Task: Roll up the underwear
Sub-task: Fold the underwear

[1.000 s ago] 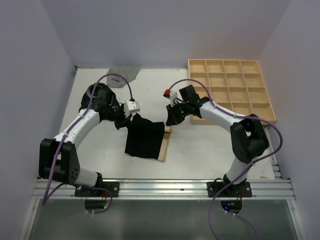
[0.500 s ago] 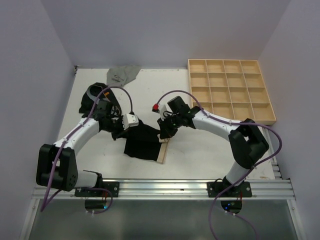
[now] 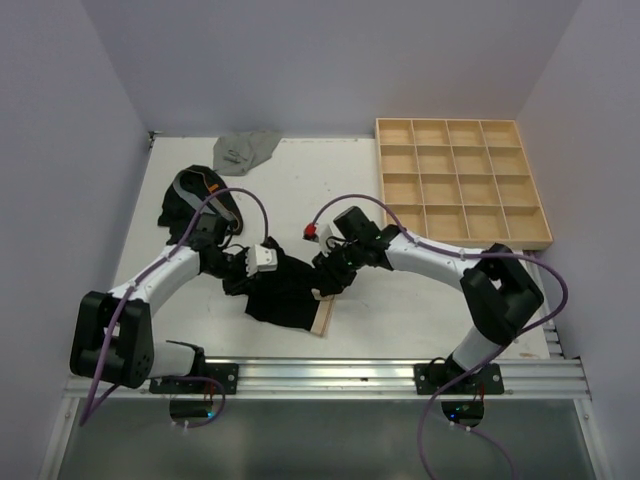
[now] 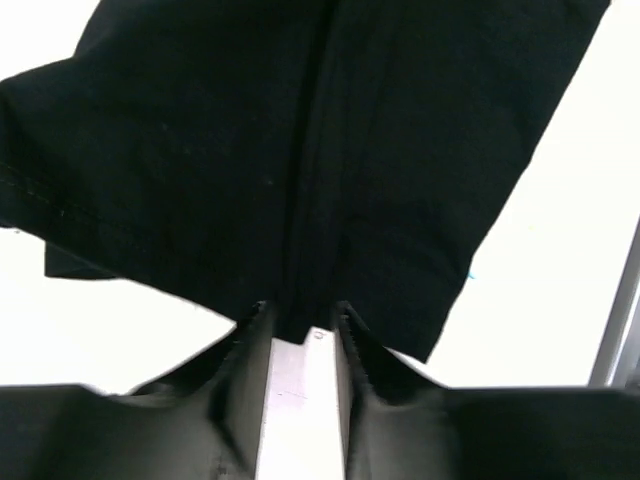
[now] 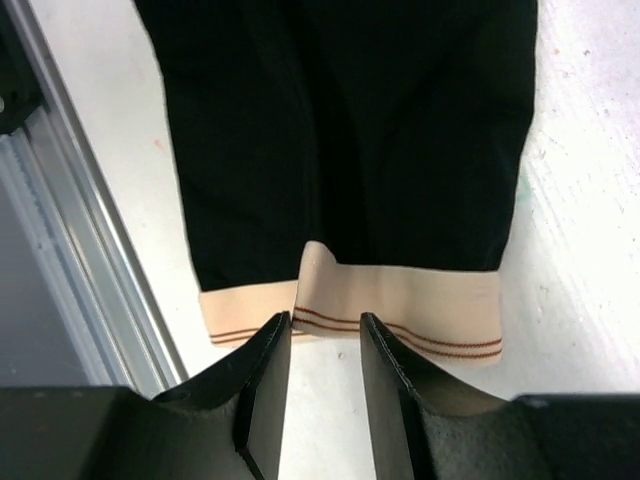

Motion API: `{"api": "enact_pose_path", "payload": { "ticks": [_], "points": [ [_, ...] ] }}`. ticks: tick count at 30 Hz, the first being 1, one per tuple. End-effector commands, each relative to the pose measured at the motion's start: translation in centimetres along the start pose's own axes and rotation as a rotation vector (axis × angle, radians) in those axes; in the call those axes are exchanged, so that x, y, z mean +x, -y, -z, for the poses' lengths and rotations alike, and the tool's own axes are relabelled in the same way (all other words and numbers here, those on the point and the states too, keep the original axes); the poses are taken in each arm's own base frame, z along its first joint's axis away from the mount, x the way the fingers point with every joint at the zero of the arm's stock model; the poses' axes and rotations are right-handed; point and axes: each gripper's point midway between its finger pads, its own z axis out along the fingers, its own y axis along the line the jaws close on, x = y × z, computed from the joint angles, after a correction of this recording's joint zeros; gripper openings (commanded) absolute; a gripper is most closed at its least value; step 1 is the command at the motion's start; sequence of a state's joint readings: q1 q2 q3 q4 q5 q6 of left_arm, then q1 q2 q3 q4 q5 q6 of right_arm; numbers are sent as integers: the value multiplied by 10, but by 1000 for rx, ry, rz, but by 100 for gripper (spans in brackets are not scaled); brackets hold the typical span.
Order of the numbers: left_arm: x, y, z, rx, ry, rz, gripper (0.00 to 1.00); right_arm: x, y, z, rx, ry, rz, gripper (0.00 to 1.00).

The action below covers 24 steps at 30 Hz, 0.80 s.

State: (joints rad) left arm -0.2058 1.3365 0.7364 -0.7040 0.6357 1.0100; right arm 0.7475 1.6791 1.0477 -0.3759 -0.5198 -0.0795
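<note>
A black underwear [image 3: 285,298] with a tan waistband [image 3: 321,316] lies folded lengthwise on the table between the two arms. My left gripper [image 3: 256,282] stands at its black end. In the left wrist view the underwear [image 4: 300,150] has a fold running down its middle to my left gripper [image 4: 303,312], whose jaws are apart with bare table between them. My right gripper [image 3: 325,283] is at the waistband end. The right wrist view shows the waistband [image 5: 400,300] lying just past my right gripper [image 5: 325,320], which is open and empty.
A heap of black underwear with a grey band [image 3: 188,203] lies at the back left, a grey one [image 3: 246,150] behind it. The wooden grid tray [image 3: 462,182] stands at the back right. The metal rail [image 3: 330,372] runs along the near edge.
Both grippers came toward the near edge, pulling the underwear's far edge over so it lies narrower. Both jaws, shut before, have opened and let go of the cloth.
</note>
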Motion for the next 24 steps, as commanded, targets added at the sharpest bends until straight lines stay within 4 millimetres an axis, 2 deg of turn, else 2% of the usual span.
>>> {"api": "enact_pose_path", "payload": {
  "ticks": [1,2,5,7,9,10,11,13,14,16,17,19,20,21,22,23,24],
  "points": [
    [-10,7,4,3,43,-42,37,-29,-19,25,-5,126,35,38],
    [-16,5,9,-21,63,-55,43,-31,-18,28,17,144,7,38],
    [-37,-2,26,-91,119,-83,50,-48,-13,48,116,249,-82,37],
    [-47,-5,34,-126,148,-106,54,-53,-12,55,147,300,-152,30],
    [-60,-7,41,-150,190,-124,59,-48,-9,51,158,327,-265,26],
    [-63,-8,42,-152,199,-125,60,-46,-11,48,149,337,-337,20],
    [-65,-9,42,-149,203,-121,60,-36,-8,41,155,326,-375,18],
    [-66,-13,39,-149,197,-121,60,-29,-2,32,175,327,-449,16],
    [-61,-14,33,-142,182,-111,60,-17,3,21,186,293,-479,16],
    [-58,-19,26,-164,161,-118,59,-11,11,11,208,275,-517,16],
    [-52,-18,19,-165,145,-110,58,-4,17,-1,218,243,-534,16],
    [-56,-22,11,-198,139,-129,56,3,28,-11,254,212,-548,16],
    [-52,-17,4,-186,130,-123,57,4,35,-19,270,193,-552,16],
    [-53,-22,2,-208,132,-130,56,7,40,-24,286,175,-556,16],
    [-52,-22,0,-206,131,-124,56,5,44,-27,291,169,-545,15],
    [-51,-23,-3,-198,127,-117,56,-7,50,-27,290,182,-540,15],
    [-51,-24,-3,-200,125,-112,55,-4,56,-33,300,159,-547,15]
  ]
}}
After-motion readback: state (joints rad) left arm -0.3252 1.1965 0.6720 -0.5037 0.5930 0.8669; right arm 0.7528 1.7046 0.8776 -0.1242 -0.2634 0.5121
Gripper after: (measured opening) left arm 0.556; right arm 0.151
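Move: The folded underwear's waistband runs fore-and-aft almost directly under the right hand, its middle about 1 cm ahead and some 5 cm below. Its black left end lies roughly 2 cm to the left hand's right and 4 cm down. From that same left hand, the dark clothes pile is about 19 cm ahead, 10 cm left and 4 cm below. The wooden tray's middle lies some 23 cm ahead and 31 cm right of the right hand, about 5 cm lower. Above the waistband the right hand first lifts off about 6 cm, then drops some 11 cm to the band's outer edge, turning clockwise over 30 degrees, its part-open fingers narrowing to a small gap. Over the black end the left hand rises, then sinks halfway back while easing right, its fingers opening wider and tilting outward slightly. ##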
